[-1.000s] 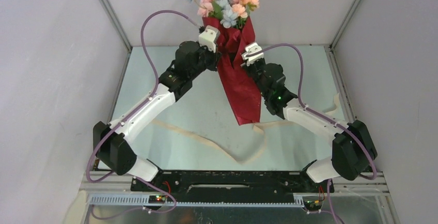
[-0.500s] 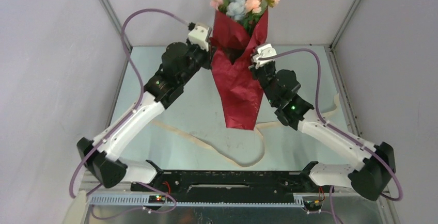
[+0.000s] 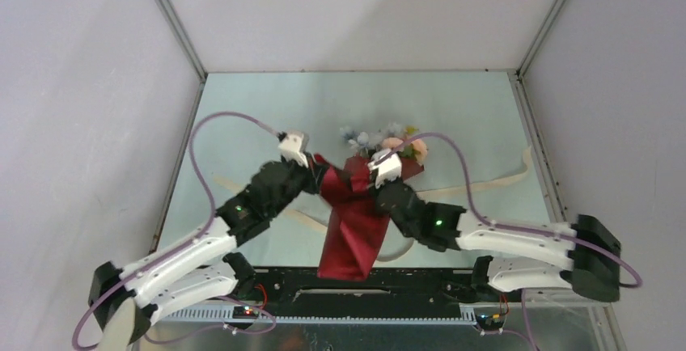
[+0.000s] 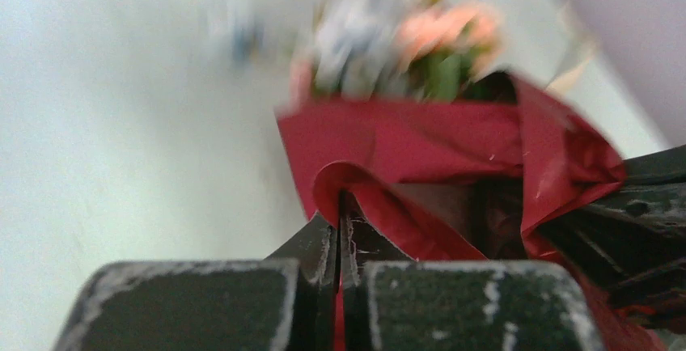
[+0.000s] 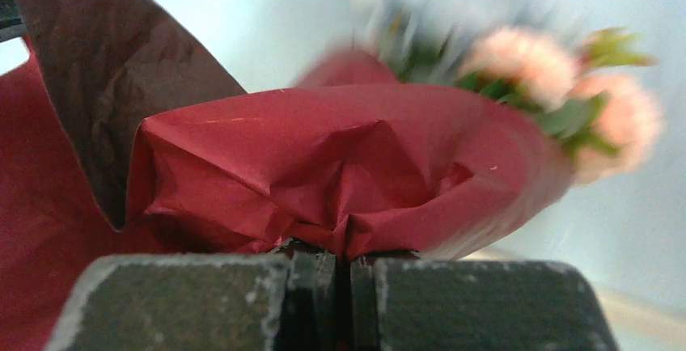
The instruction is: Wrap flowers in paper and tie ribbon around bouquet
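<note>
The red paper (image 3: 352, 230) is wrapped as a cone around the flowers (image 3: 388, 142), whose pink and pale blue heads stick out at the far end. The cone's narrow end reaches the table's near edge. My left gripper (image 3: 317, 175) is shut on the paper's left edge, with a red fold pinched between the fingertips (image 4: 340, 213). My right gripper (image 3: 374, 179) is shut on a crumpled fold at the paper's right side (image 5: 344, 246). The paper (image 4: 421, 137) and blurred flowers (image 4: 404, 44) take up the middle and right of the left wrist view. The cream ribbon (image 3: 501, 179) lies on the table, passing under the bouquet.
The ribbon's other stretch (image 3: 235, 188) runs out to the left behind my left arm. Grey walls with metal corner posts (image 3: 174, 23) enclose the table on three sides. The black base rail (image 3: 364, 286) lies just under the cone's tip.
Both arms have drawn back toward the near edge, bringing the wrapped bouquet down from high against the back wall to low over the front of the table. Both grips stayed shut.
</note>
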### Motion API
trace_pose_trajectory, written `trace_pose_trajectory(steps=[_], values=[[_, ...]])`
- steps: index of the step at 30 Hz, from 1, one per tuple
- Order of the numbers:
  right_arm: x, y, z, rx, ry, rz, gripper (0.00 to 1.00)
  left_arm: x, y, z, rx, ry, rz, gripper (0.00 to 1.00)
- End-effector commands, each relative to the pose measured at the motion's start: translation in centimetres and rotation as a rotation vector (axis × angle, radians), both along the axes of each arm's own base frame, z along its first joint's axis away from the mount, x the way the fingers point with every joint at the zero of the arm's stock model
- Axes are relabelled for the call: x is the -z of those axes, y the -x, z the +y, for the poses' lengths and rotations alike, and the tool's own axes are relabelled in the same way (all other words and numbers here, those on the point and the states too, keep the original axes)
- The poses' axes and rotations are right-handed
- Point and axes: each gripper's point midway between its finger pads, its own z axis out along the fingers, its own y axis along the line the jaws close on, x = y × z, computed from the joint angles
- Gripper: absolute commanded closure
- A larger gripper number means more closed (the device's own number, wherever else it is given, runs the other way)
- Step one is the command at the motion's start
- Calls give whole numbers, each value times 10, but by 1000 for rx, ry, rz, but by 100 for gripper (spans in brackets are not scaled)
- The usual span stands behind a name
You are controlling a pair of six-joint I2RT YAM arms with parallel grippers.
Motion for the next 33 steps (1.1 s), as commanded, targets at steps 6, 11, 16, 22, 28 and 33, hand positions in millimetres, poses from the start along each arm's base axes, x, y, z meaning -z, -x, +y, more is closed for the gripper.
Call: trace_pose_trajectory(steps=[6, 11, 16, 22, 28, 33], values=[[205, 81, -50, 239, 296, 461, 100, 213, 53, 10, -71, -18, 528, 100], [217, 101, -49, 227, 295, 515, 91, 234, 65, -5, -27, -41, 589, 100], [186, 98, -52, 243, 208, 488, 44, 226, 62, -22, 26, -76, 591, 100], [131, 85, -61, 216, 82, 423, 5, 193, 60, -36, 54, -63, 541, 97], [105, 73, -70, 115, 7, 499, 0, 158, 65, -40, 122, -54, 477, 81], [86, 68, -94, 68, -24, 508, 0, 141, 65, -47, 184, -63, 437, 64]])
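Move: Both hands hold the paper sides up off the table. The table spot they bring it down to is about 23 cm below and 6 cm behind the left hand, and 20 cm below and 8 cm behind the right. The flower heads are about 16 cm ahead of the right hand, 4 cm right and 14 cm lower. The ribbon's loop is some 13 cm behind it, 5 cm right, its left stretch 6 cm behind the left hand, 5 cm left. Still pinching the red paper at both sides, the two hands drop fast together some 20 cm to the table, drawing back 6 to 8 cm, fingers tipping down. The right then opens wide, letting go, and rises about 10 cm while going right and slightly forward; the left edges right, opens about a third and rises, the paper edge between its tips. ##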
